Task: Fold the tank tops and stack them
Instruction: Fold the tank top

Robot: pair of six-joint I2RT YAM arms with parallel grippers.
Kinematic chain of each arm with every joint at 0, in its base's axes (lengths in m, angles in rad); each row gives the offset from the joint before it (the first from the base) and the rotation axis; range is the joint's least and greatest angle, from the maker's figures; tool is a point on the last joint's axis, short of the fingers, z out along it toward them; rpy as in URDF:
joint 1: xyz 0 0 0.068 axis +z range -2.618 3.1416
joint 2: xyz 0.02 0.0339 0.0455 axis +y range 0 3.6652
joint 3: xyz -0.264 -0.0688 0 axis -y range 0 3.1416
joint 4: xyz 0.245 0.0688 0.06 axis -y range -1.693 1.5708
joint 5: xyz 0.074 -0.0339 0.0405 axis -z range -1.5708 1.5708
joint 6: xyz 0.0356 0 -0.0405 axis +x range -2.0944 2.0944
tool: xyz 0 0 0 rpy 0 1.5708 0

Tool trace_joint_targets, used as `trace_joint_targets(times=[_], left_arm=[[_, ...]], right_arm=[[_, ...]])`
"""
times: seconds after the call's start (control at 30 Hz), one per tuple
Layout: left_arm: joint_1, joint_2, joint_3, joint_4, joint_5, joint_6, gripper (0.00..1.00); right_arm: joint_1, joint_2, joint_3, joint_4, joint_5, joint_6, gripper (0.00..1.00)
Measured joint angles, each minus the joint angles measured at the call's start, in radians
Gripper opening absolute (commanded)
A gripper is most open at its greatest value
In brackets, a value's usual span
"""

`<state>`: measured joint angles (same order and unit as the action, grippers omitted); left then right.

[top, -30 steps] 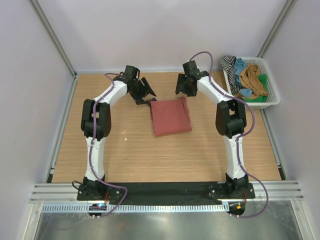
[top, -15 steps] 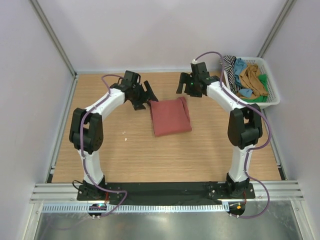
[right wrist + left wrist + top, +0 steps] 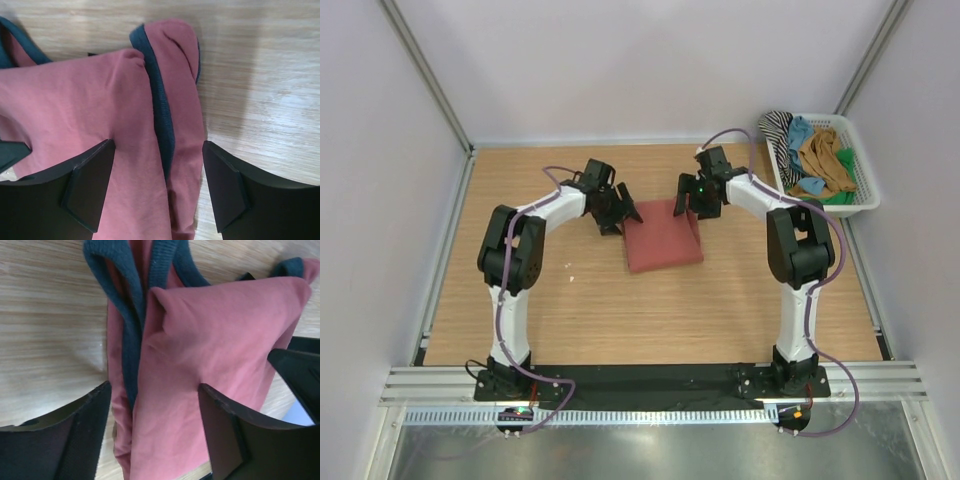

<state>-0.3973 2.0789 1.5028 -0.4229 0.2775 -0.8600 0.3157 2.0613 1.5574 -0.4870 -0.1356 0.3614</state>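
A rust-red tank top (image 3: 662, 236) with navy trim lies folded in a rough square on the wooden table (image 3: 570, 300). My left gripper (image 3: 621, 215) hovers at its far left corner, and my right gripper (image 3: 693, 207) at its far right corner. In the left wrist view the open left gripper (image 3: 154, 390) straddles the cloth's left edge and its navy trim (image 3: 131, 315). The right wrist view shows my right gripper (image 3: 157, 145) open over the right edge, with a navy strip (image 3: 161, 115) between its jaws. Neither gripper pinches the cloth.
A white basket (image 3: 866, 165) stands at the back right. It holds a striped top (image 3: 777, 127), a blue one (image 3: 800, 132), an ochre-brown one (image 3: 825, 155) and a green one (image 3: 838, 196). White walls enclose the table.
Both grippers have come down and toward each other from the back of the table onto the far corners of the red tank top. The right one's jaws stand a little wider.
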Motion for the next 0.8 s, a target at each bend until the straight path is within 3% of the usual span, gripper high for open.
trace_joint_targets(times=[0.13,0.17,0.23,0.27,0.3,0.4,0.47,0.8], left_arm=[[0.0,0.027,0.0,0.023,0.015,-0.016,0.62],[0.0,0.03,0.001,0.03,0.016,-0.023,0.54],[0.0,0.036,0.001,0.039,0.021,-0.027,0.47],[0.0,0.041,0.002,0.044,0.025,-0.028,0.35],[0.0,0.047,0.002,0.051,0.032,-0.036,0.31],[0.002,0.06,0.002,0.072,0.051,-0.043,0.21],[0.009,0.066,0.002,0.082,0.07,-0.051,0.16],[0.12,0.072,-0.015,0.128,0.161,-0.052,0.17]], right_arm=[[-0.011,0.017,-0.042,0.026,-0.04,0.004,0.74],[-0.014,0.02,-0.047,0.032,-0.052,0.005,0.71],[-0.02,0.021,-0.05,0.058,-0.079,0.008,0.57],[-0.024,0.023,-0.055,0.069,-0.097,0.013,0.5],[-0.025,0.025,-0.063,0.079,-0.115,0.016,0.4],[-0.03,0.032,-0.081,0.113,-0.174,0.038,0.27],[-0.032,0.04,-0.09,0.141,-0.218,0.057,0.25],[-0.03,0.114,-0.099,0.325,-0.423,0.201,0.18]])
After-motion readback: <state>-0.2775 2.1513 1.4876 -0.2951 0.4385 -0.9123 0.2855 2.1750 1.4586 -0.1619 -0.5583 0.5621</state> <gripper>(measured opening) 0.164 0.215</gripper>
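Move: The left side edge of the folded tank top lies about 2 cm beneath the left hand's open fingers, its right side edge the same below the right hand's. The folded tank top's middle is some 3 cm back and 7 cm right of the left hand; from the right hand, about 4 cm back and 5 cm left. The laundry basket stands roughly 27 cm right and 10 cm ahead of the right hand. Both hands dip about 2 cm, pinch the tank top's side edges and drag it some 4 cm left. ##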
